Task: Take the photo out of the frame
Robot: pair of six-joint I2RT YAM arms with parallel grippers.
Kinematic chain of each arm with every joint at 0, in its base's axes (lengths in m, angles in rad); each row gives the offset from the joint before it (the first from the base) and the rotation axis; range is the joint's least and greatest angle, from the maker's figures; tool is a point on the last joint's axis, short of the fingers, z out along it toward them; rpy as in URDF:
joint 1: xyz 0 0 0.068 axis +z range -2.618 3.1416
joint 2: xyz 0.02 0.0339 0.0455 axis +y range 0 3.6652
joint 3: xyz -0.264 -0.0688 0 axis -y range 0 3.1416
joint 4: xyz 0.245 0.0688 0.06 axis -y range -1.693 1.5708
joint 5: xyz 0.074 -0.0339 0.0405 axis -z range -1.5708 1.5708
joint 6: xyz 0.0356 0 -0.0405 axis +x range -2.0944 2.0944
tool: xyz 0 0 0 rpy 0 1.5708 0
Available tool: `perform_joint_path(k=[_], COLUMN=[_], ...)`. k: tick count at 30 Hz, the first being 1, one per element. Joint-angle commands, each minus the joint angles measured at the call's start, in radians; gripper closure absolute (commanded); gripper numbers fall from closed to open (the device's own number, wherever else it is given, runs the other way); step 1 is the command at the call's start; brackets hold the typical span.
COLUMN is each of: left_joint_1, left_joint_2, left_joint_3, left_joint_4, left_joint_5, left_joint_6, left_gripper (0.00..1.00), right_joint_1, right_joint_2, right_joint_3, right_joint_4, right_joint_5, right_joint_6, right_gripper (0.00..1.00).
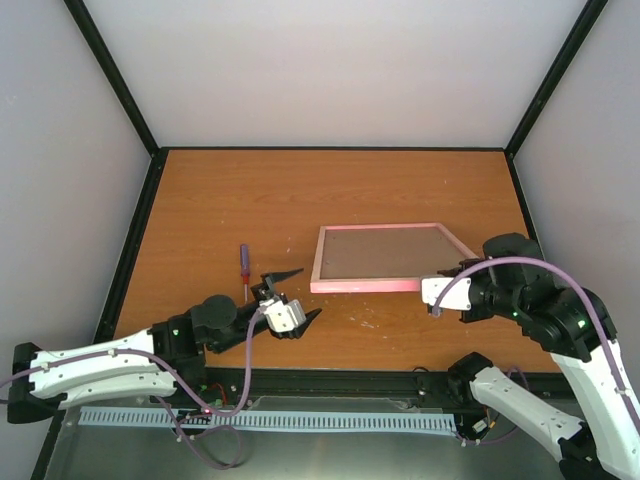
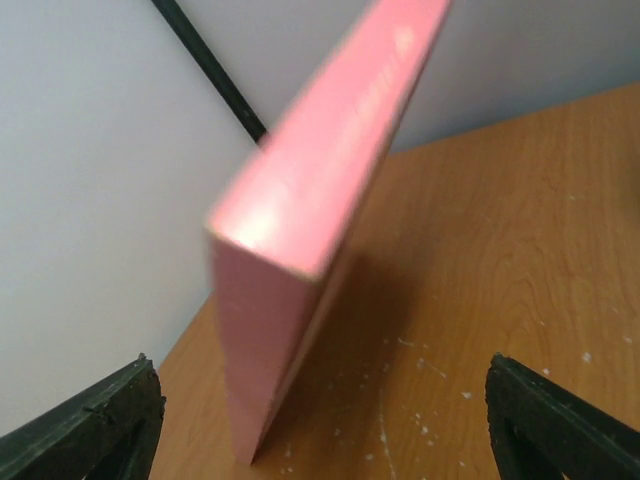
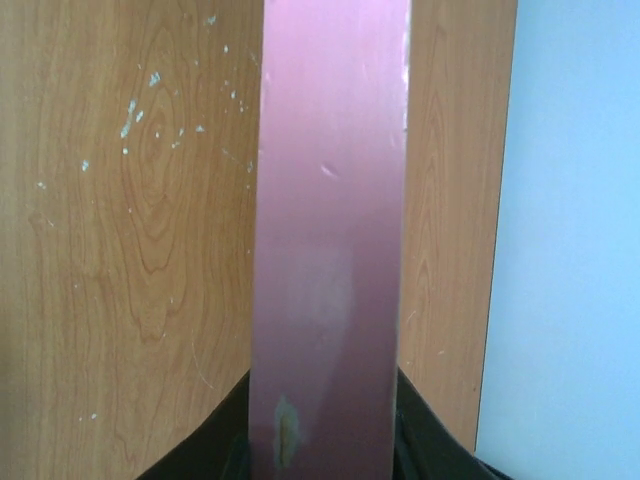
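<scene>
The frame is in the air right of the table's centre with its brown back panel up and its pink rails around it. My right gripper is shut on the frame's near right corner. In the right wrist view the pink rail runs straight out from between the black jaws of the right gripper. My left gripper stands open just left of the frame's near left corner, touching nothing. In the left wrist view that pink corner rises ahead of the wide-apart fingers, its lower tip above the wood. The photo is hidden.
A small purple-handled screwdriver lies on the table left of the frame, just behind my left gripper. Grey walls with black corner posts close in the table on three sides. White specks dot the wood near the frame.
</scene>
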Motion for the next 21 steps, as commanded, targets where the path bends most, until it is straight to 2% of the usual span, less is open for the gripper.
perform_joint_path(k=[1, 4, 10, 16, 21], left_joint_1=[0.027, 0.047, 0.063, 0.066, 0.068], left_joint_2=[0.002, 0.013, 0.028, 0.031, 0.039], left_joint_3=[-0.024, -0.022, -0.016, 0.015, 0.026], left_joint_4=[0.043, 0.055, 0.09, 0.105, 0.121], left_joint_5=[0.068, 0.124, 0.205, 0.284, 0.296], left_joint_6=[-0.013, -0.014, -0.019, -0.045, -0.034], left_gripper=[0.15, 0.21, 0.39, 0.54, 0.68], right_joint_1=[0.001, 0.001, 0.001, 0.001, 0.001], right_joint_2=[-0.025, -0.04, -0.072, -0.086, -0.084], right_joint_3=[0.092, 0.1, 0.092, 0.069, 0.09], right_joint_4=[0.035, 0.023, 0.0, 0.011, 0.035], right_joint_5=[-0.107, -0.149, -0.249, -0.274, -0.294], right_joint_6=[-0.004, -0.01, -0.008, 0.02, 0.064], right_gripper=[0.97, 0.97, 0.97, 0.97, 0.97])
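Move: The left gripper, open and empty, has the photo frame's raised near-left corner just off its fingertips: about 4 cm ahead, 3 cm to its right and roughly level. The frame's far edge lies some 24 cm ahead of this hand, 17 cm to its right and 25 cm below; the screwdriver is about 12 cm ahead, 14 cm to its left, 25 cm below. From the right gripper, already holding the near rail, that corner is about 27 cm to the left, nearly level. Still pinching the frame's near rail, the right hand draws it back some 4 cm, with a little lift and drift left, turning about 10 degrees counter-clockwise, so that the near-left corner comes between the left fingers. The left hand gives way about 2 cm back and 2 cm right, turns roughly 10 degrees clockwise and closes its wide-open fingers more than halfway around that corner. ##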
